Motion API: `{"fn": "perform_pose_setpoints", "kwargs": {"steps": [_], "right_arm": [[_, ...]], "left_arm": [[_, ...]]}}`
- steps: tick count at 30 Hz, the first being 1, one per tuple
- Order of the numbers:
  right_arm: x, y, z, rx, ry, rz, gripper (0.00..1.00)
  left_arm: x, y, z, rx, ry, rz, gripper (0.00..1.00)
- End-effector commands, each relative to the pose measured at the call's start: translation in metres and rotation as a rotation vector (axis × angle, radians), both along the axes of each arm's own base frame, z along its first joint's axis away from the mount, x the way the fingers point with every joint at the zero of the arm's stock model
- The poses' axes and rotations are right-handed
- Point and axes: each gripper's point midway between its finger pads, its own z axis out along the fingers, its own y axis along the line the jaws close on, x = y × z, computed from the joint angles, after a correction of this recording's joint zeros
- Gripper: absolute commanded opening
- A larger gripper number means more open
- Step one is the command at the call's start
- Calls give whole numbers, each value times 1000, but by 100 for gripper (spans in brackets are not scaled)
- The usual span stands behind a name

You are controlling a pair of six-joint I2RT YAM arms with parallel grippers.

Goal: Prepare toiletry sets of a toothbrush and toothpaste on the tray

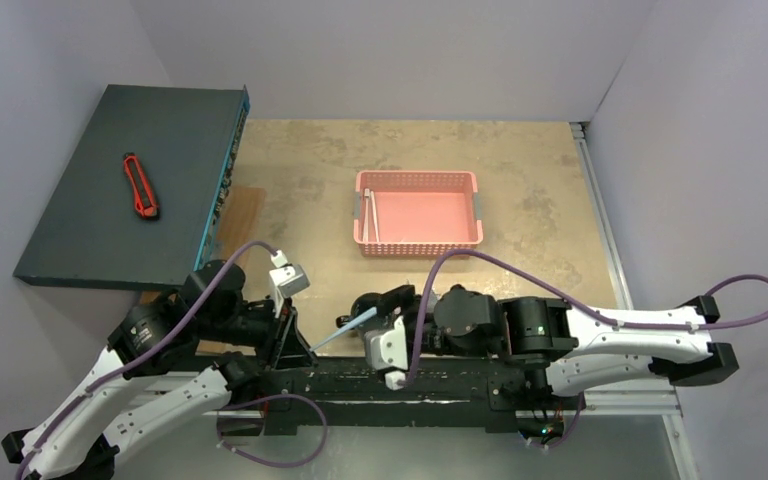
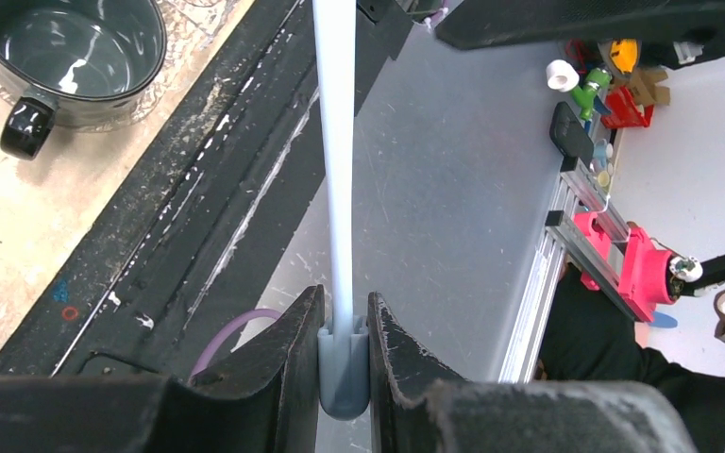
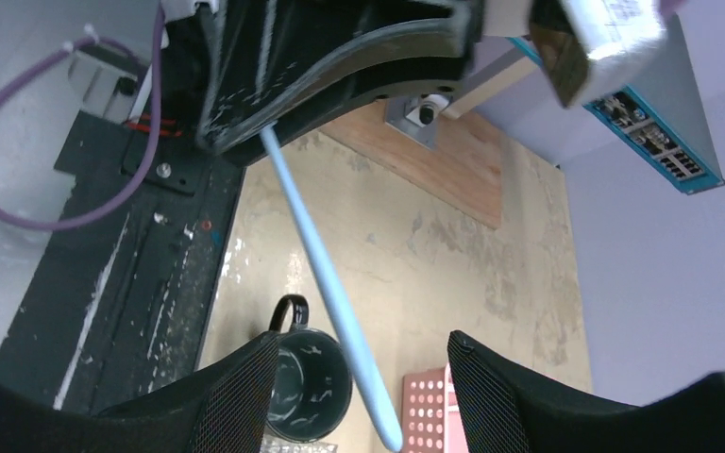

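Note:
My left gripper [image 2: 345, 307] is shut on the head end of a slim pale-blue toothbrush [image 2: 335, 142], which sticks straight out from its jaws. In the top view the toothbrush [image 1: 345, 330] runs from the left gripper [image 1: 295, 335] towards the right gripper [image 1: 375, 320]. My right gripper [image 3: 363, 344] is open, and the toothbrush handle [image 3: 330, 283] passes between its fingers without touching them. Below it a dark green mug [image 3: 311, 382] stands empty on the bumpy clear tray [image 3: 293, 445]. The left wrist view shows the mug [image 2: 75, 57] at its top left corner.
A pink perforated basket [image 1: 418, 212] sits mid-table with two slim pale items [image 1: 368, 215] along its left wall. A dark flat box [image 1: 120, 190] with a red utility knife [image 1: 140, 186] lies at the back left. The black mounting rail [image 1: 410, 380] runs along the near edge.

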Motion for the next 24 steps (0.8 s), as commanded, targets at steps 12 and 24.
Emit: {"fn": "perform_pose_setpoints", "kwargs": {"steps": [12, 24], "right_arm": [[7, 9, -13, -69, -260, -83, 63], [4, 14, -24, -123, -253, -88, 30]], "left_arm": [[-12, -9, 12, -76, 23, -97, 0], [-14, -11, 11, -78, 30, -117, 0]]}}
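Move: The light blue toothbrush is held near one end by the left hand. Its middle lies about 7 cm to that hand's right, 4 cm forward and 3 cm up. From the open right hand the brush's middle is some 4 cm left, 3 cm back and 4 cm lower. The dark mug stands about 4 cm ahead of the right hand and 15 cm below it. The clear tray is 4 cm ahead, 12 cm right and 19 cm below. Sinking about 3.5 cm over the toothbrush's free end, with a slight dip back and return, the right hand tips its left-pointing fingers farther down and rolls, some 15 degrees in all. Its fingers go from wide to about half that gap on either side of the handle; a firm pinch can't be seen. The left hand keeps its grip and eases back about 1.5 cm. ##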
